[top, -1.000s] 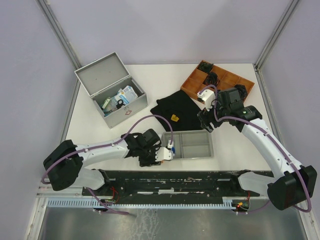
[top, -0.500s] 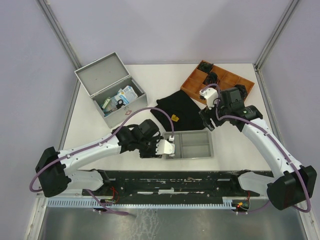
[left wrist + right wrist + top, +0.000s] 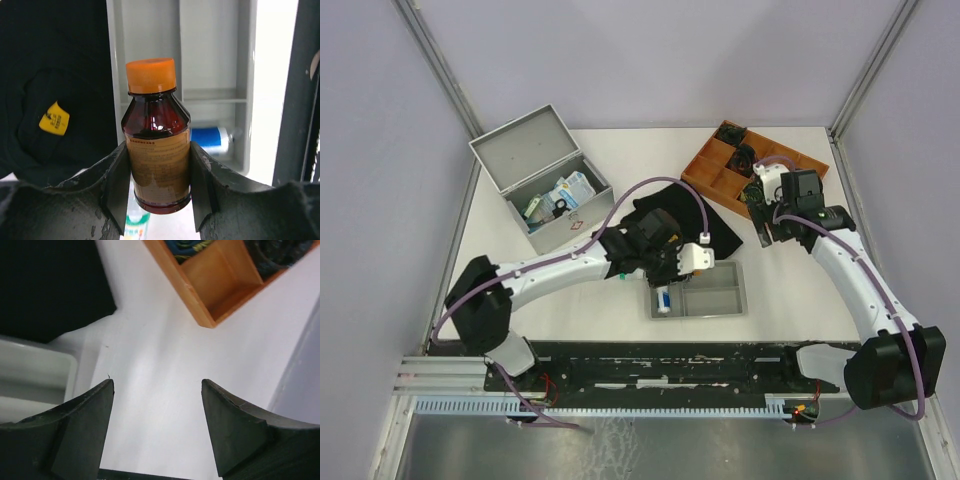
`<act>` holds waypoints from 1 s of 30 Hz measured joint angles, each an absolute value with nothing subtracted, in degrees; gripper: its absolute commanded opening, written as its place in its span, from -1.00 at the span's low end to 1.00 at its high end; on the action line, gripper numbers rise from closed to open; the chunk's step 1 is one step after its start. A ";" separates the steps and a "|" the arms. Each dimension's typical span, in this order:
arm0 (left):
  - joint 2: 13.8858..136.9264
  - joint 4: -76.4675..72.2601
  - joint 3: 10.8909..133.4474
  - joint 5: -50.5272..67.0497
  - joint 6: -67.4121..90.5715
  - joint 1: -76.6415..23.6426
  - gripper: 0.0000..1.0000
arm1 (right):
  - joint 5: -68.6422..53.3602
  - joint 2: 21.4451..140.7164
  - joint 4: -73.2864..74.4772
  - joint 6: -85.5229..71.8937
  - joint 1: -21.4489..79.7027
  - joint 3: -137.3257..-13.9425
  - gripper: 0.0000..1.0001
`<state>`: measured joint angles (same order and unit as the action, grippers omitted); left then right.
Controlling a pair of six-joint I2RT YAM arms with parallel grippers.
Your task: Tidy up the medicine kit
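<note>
The medicine kit (image 3: 552, 205), a silver-grey metal case, stands at the back left with its lid up and small boxes inside. My left gripper (image 3: 157, 150) is shut on a brown bottle (image 3: 159, 150) with an orange cap (image 3: 150, 75), gripping its labelled body. In the top view the left gripper (image 3: 670, 266) hovers at the left end of the grey divided tray (image 3: 720, 290). The bottle is mostly hidden there. My right gripper (image 3: 156, 390) is open and empty above bare table. In the top view the right gripper (image 3: 765, 228) is near the orange tray (image 3: 715, 175).
A black pouch (image 3: 670, 212) with a yellow tag (image 3: 54, 118) lies between the case and the trays. A blue and white tube (image 3: 210, 140) lies in the grey tray (image 3: 215, 50). A green and white item (image 3: 134, 226) lies on the table under my left gripper.
My left arm has swung away from the near edge, up and to the right, to the tray's left end. My right gripper has drawn back toward the orange tray.
</note>
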<state>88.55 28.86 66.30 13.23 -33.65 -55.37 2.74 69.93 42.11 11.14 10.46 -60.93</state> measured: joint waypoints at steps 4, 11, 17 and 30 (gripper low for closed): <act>95.33 26.39 70.91 13.74 -31.68 -55.48 -0.43 | 7.07 69.93 41.39 10.76 8.60 -60.93 0.60; 105.89 24.97 78.70 13.74 -30.00 -56.84 -0.43 | 9.45 69.97 41.21 10.72 7.38 -60.93 0.60; 111.31 24.73 82.24 13.54 -29.45 -58.41 -0.40 | 9.32 70.46 41.41 10.74 7.38 -60.95 0.60; 114.45 24.75 83.37 12.08 -29.43 -58.63 0.06 | 7.77 70.87 42.15 10.92 7.38 -61.14 0.59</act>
<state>114.45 24.75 83.37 12.08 -29.43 -58.63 7.77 70.87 42.15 10.92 7.38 -61.14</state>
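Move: The left hand still grips the brown bottle, cap to the right; the tray's far-right compartment lies about 11 cm to its right, 3 cm ahead and some 11 cm below. In the tray's left compartment the white-blue tube sits roughly 3 cm back and 2 cm left of the hand, the black cloth about 13 cm ahead and 3 cm right. From the empty right hand, that far-right compartment lies about 9 cm back, 10 cm left and 15 cm down. Left carries the bottle about 9 cm right and 7 down, towards the far-right compartment; right edges right. ##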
